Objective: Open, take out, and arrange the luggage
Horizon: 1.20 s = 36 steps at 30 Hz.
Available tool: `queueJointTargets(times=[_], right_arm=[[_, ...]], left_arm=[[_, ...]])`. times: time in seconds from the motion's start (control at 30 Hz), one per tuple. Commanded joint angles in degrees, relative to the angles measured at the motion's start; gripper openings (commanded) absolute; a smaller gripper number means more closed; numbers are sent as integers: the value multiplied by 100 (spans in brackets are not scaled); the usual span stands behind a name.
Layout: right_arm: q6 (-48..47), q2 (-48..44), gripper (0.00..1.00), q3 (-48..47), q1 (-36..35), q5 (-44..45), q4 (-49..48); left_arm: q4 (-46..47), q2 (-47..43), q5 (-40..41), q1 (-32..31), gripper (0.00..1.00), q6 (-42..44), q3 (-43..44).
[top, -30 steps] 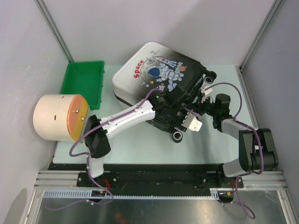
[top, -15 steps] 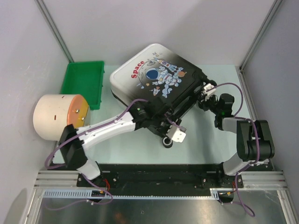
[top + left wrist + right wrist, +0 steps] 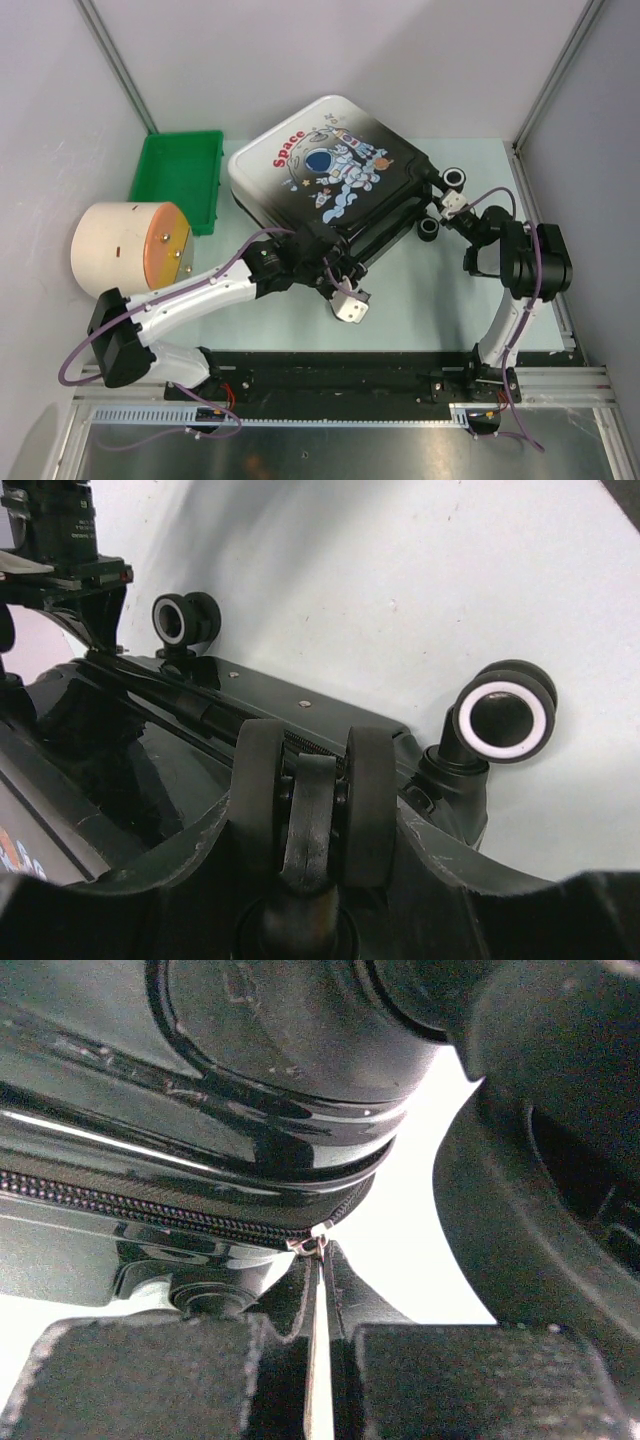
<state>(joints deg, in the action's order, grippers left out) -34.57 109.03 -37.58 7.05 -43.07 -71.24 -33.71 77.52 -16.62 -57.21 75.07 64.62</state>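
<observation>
The luggage (image 3: 325, 165), a hard shell fading from black to white with an astronaut and red "Space" print, lies flat in the middle of the table. My left gripper (image 3: 338, 280) is at its near corner, shut on a black twin wheel (image 3: 315, 795). Two more wheels (image 3: 500, 720) show past it. My right gripper (image 3: 455, 205) is at the wheel end on the right. It is shut on the small metal zipper pull (image 3: 318, 1248), at the end of the black zipper (image 3: 150, 1210). The shell halves lie together and the lining is hidden.
A green tray (image 3: 180, 178) stands at the back left. A cream cylinder (image 3: 125, 250) with an orange face lies in front of it. Grey walls close in the left, back and right. Two suitcase wheels (image 3: 457, 177) stick out near my right gripper.
My left gripper has moved left and toward the near edge with the wheel. The suitcase has slid and turned left with it. My right gripper has shifted a little back and right at the suitcase's wheel end.
</observation>
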Motion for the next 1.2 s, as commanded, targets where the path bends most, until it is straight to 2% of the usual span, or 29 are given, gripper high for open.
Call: queueJointTargets(times=[0.0, 0.23, 0.27, 0.3, 0.33, 0.4, 0.47, 0.5, 0.53, 0.57, 0.6, 0.63, 0.67, 0.7, 0.73, 0.8, 0.83, 0.9, 0.93, 1.07, 1.1, 1.17], right_arm=[[-594, 767, 0, -951, 306, 1039, -2043], [-833, 1339, 0, -1682, 113, 1292, -2052], [-789, 1349, 8, -1717, 139, 1327, -2052], [-771, 1357, 19, -1709, 165, 1336, -2052], [-736, 1296, 39, -1691, 209, 1345, -2043], [-640, 1174, 41, -1551, 410, 1249, -2052], [-411, 841, 51, -1341, 595, 1021, -2025], [-376, 691, 56, -1052, 813, 689, -2008], [-358, 542, 64, -858, 911, 486, -1912], [-314, 157, 68, -691, 1043, 292, -1824], [-270, -47, 70, -384, 1157, -58, -1692], [-235, -327, 73, -286, 1367, -209, -1082], [-243, -600, 74, -250, 1465, -324, -554], [-270, -1168, 75, -267, 1527, -377, 87], [-296, -1409, 74, -424, 1606, -369, 1485], [-375, -2040, 74, -871, 1616, -343, 3221], [-288, -2140, 75, -1439, 1624, -412, 4823], [253, -2255, 75, -1917, 1607, -631, 5933], [327, -2272, 75, -2163, 1598, -720, 6825], [223, -1834, 77, -3261, 1729, -1589, 8641], [161, -1676, 78, -3421, 1747, -1834, 8906], [685, -1212, 79, -3841, 1756, -1898, 9085]], left_arm=[[-2517, -378, -403, -18, 0, -186, -362], [-2640, -369, -658, -18, 0, 25, -459], [-2658, -369, -675, -18, 0, 34, -468], [-2649, -360, -667, -18, 0, 52, -477], [-2649, -343, -641, -18, 0, 43, -468], [-2649, -342, -641, -18, 0, 17, -442], [-2640, -334, -658, -18, 0, -71, -363], [-2640, -307, -649, -18, 3, -132, -310], [-2632, -281, -641, -18, 12, -333, -127], [-2640, -168, -606, -18, 34, -457, -12], [-2632, -123, -588, -18, 45, -588, 111], [-2631, -88, -579, 8, 55, -842, 373], [-2614, -53, -649, 34, 95, -949, 506], [-2614, -70, -719, 61, 100, -1055, 638], [-2605, -87, -781, 139, 100, -1273, 892], [-2535, -201, -1095, 271, 100, -1564, 1157], [-2500, -237, -1211, 437, 100, -1905, 1393], [-2377, -385, -1570, 666, 100, -2267, 1614], [-2324, -447, -1703, 911, 100, -2608, 1789], [-1939, -799, -2344, 1676, 100, -3374, 2019], [-1833, -843, -2467, 1861, 100, -3576, 2019], [-1465, -975, -2705, 2502, 100, -4401, 1879]])
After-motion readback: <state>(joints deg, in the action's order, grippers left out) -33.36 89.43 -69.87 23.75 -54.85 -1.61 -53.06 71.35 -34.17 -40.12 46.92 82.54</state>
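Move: The left hand already grips the suitcase's near upper wheel, with the near lower wheel some 11 cm below and 4 cm back. The suitcase's middle is about 24 cm ahead of it, 5 cm left and 7 cm lower. The right hand already pinches the zip pull between the far corner's two wheels: the far upper one roughly 5 cm ahead, 2 cm right and 6 cm up, the lower one 3 cm back, 3 cm left and 7 cm down. Still pinching the zip pull, the right hand draws it about 5 cm forward and a little left around the far corner, opens, then backs out to the right and lifts about 15 cm clear. The left hand keeps its grip on the near upper wheel, easing forward, then back and left a few centimetres, before opening wide and rising some 11 cm, its fingers swinging round. ##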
